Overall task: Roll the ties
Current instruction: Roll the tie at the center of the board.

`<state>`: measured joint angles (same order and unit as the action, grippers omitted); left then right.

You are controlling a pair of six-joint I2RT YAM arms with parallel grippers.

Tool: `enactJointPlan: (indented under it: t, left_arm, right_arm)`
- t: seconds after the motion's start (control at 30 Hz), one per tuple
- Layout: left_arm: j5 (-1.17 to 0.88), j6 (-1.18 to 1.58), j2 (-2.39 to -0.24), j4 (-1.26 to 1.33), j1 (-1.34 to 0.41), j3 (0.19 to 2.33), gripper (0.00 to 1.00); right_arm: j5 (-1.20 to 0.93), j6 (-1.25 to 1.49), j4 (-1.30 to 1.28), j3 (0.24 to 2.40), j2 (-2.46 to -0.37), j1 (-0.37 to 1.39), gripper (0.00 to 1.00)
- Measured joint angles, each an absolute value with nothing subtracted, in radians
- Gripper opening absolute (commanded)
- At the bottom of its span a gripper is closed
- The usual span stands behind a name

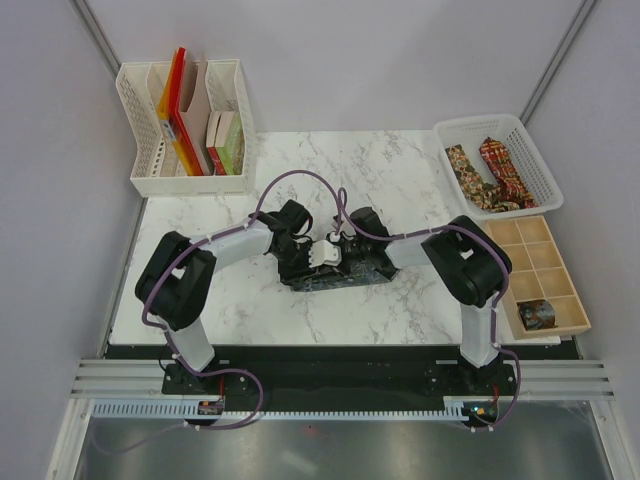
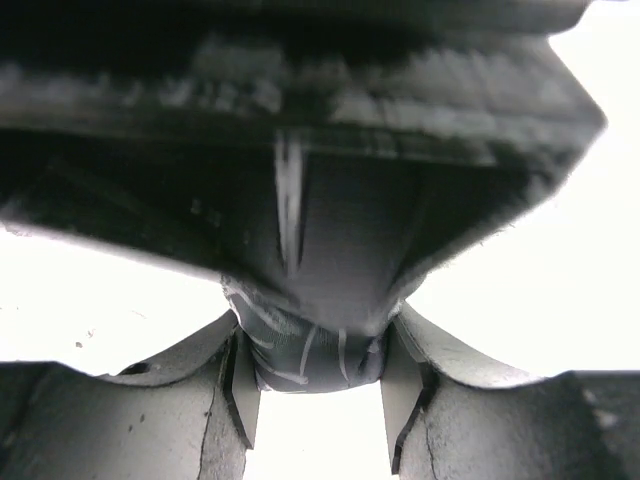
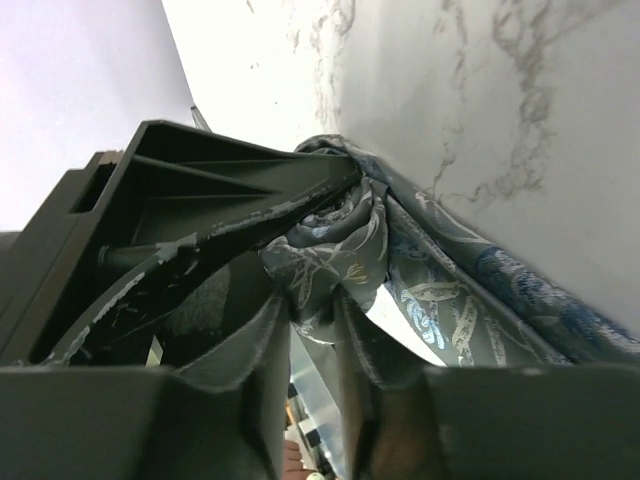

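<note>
A dark grey-green tie [image 1: 335, 278] lies bunched in the middle of the marble table, and both grippers meet over it. My left gripper [image 1: 300, 258] is shut on a fold of this tie [image 2: 320, 290], with the cloth pinched between its fingertips [image 2: 395, 335]. From the other side my right gripper [image 3: 313, 300] is closing on a rolled fold of the same tie [image 3: 450, 300], whose free length trails off across the table. A brown-gold tie [image 1: 462, 165] and a red tie [image 1: 503, 170] lie in the white basket [image 1: 540, 170] at the back right.
A wooden compartment tray [image 1: 545, 270] stands at the right edge, with a rolled dark tie [image 1: 536, 315] in its near cell. A white file rack [image 1: 150, 150] holding coloured folders stands at the back left. Grey walls close in both sides.
</note>
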<state>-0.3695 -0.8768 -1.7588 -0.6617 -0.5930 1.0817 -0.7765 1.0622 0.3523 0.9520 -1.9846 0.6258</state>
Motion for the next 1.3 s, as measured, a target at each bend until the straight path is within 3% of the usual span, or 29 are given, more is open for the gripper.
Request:
enactJointPlan:
  t: [0.13,0.43,0.77,0.87,1.17,1.3]
  left_arm:
    - [-0.37,-0.877,-1.759,-0.661,-0.593,1.082,0.4]
    - [-0.39,-0.879,-1.755,-0.65,-0.59,1.077,0.65]
    - [-0.453,-0.882,-1.697,-0.668,-0.59,1.066,0.81]
    - [-0.474,-0.88,-1.663,-0.674,-0.591,1.066,0.98]
    - [-0.542,-0.841,-1.513,-0.655,-0.558,1.041,1.0]
    - [-0.606,-0.735,-1.399,-0.613,-0.461,1.036,1.0]
  right_arm:
    - [-0.774,1.037,0.321,0.968,-1.988,0.624,0.0]
    - [-0.779,0.945,0.229,1.0,-1.989,0.606,0.0]
    - [-0.779,0.863,0.134,1.005,-2.012,0.564,0.0]
    - [-0.781,0.846,0.113,1.008,-2.024,0.553,0.0]
    - [-0.796,0.802,0.075,1.042,-2.051,0.543,0.0]
    - [-0.803,0.807,0.076,1.044,-2.057,0.541,0.0]
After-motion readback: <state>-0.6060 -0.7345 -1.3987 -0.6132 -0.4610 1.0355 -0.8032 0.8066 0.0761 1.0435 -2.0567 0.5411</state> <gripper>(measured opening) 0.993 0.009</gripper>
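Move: The left fingers already hold the rolled part of the tie, its middle at the hand point. The tie's flat tail runs off to the right, its middle about 10 cm right of that hand, level fore and aft and 1 cm lower. From the right hand, the roll is about 2 cm left, 1 cm back and 3 cm below; the tail's middle is some 8 cm right, straight across, 5 cm below. Left fingers open, rise about 11 cm off the roll; right fingers shut, shifting 5 cm right and down. ##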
